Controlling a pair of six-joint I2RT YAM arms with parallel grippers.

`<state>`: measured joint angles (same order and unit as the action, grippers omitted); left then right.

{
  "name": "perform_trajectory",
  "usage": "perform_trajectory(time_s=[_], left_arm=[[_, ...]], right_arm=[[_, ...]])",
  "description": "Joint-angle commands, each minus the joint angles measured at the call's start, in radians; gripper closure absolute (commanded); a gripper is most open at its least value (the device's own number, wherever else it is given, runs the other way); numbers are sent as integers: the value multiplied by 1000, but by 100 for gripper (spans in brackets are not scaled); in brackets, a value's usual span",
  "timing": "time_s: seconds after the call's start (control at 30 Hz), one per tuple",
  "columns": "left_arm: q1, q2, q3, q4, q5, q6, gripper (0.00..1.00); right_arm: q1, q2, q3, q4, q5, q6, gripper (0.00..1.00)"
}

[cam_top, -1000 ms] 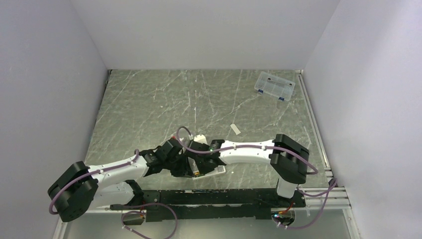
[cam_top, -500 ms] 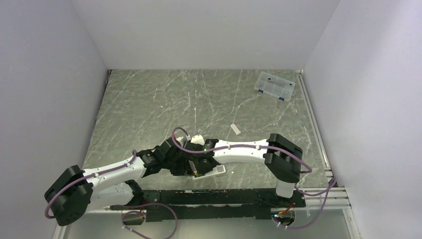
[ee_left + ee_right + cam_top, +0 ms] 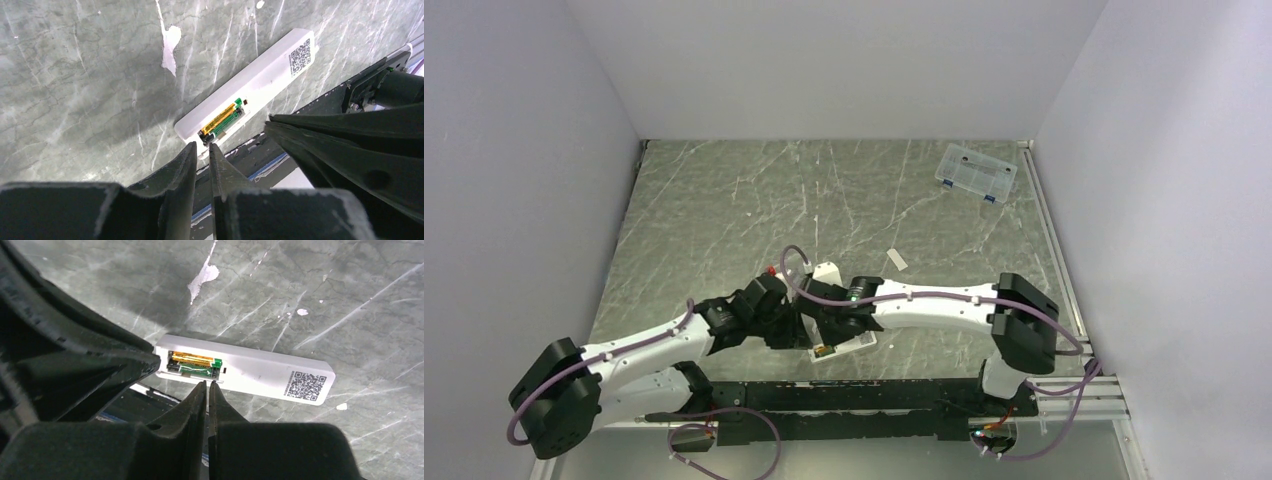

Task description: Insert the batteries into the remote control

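Note:
The white remote control (image 3: 260,82) lies flat near the table's front edge with its battery recess facing up. Both batteries sit side by side in that recess: the gold one (image 3: 192,358) and the green one (image 3: 197,370). My left gripper (image 3: 202,145) is shut with nothing between its fingers, and its tips are at the recess end of the remote. My right gripper (image 3: 207,383) is also shut and empty, its tips just above the remote's long edge beside the recess. From above, both grippers meet over the remote (image 3: 852,345).
A clear compartment box (image 3: 975,172) stands at the back right. A small flat white cover piece (image 3: 897,260) lies behind the right arm. The black mounting rail (image 3: 854,395) runs along the front edge, just beyond the remote.
The right arm's elbow has swung out to the right and its wrist has shifted a little away from the front edge. The left arm and the remote have barely moved.

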<state>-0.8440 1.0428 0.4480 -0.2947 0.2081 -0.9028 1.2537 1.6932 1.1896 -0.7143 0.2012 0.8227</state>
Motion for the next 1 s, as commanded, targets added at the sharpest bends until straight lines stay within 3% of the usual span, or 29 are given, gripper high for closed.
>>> perform_trajectory(time_s=[0.0, 0.6, 0.83, 0.97], left_arm=[[-4, -30, 48, -43, -24, 15, 79], [-4, 63, 149, -120, -91, 45, 59], [-4, 138, 192, -135, -119, 68, 47], [-4, 187, 209, -127, -117, 82, 43]], right_arm=[[6, -78, -25, 33, 28, 10, 91], [4, -340, -266, 105, 31, 1, 85], [-6, -452, -393, 140, 36, 36, 63], [-12, -498, -453, 173, 17, 57, 60]])
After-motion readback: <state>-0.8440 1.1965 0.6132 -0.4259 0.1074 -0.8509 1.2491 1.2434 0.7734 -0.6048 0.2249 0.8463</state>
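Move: The two batteries in the remote's compartment lie about 3 cm below the right gripper and 1 cm to its left, neither ahead nor back. At the same depth, the remote's QR end is some 7 cm to the right gripper's right and 2 cm ahead. The loose cover lies about 17 cm ahead and 12 cm right, 5 cm below. From the left gripper the batteries are about 3 cm right, 1 cm back and 3 cm below. Lift the nearly shut right gripper about 2 cm farther off the batteries, then carry it some 8 cm right and slightly back towards the remote's QR end, sinking again and opening partway. Ease the left gripper about 2 cm forward, away from the batteries, rising a little and settling back level, its left side rolling up and its fingers spreading past halfway. ##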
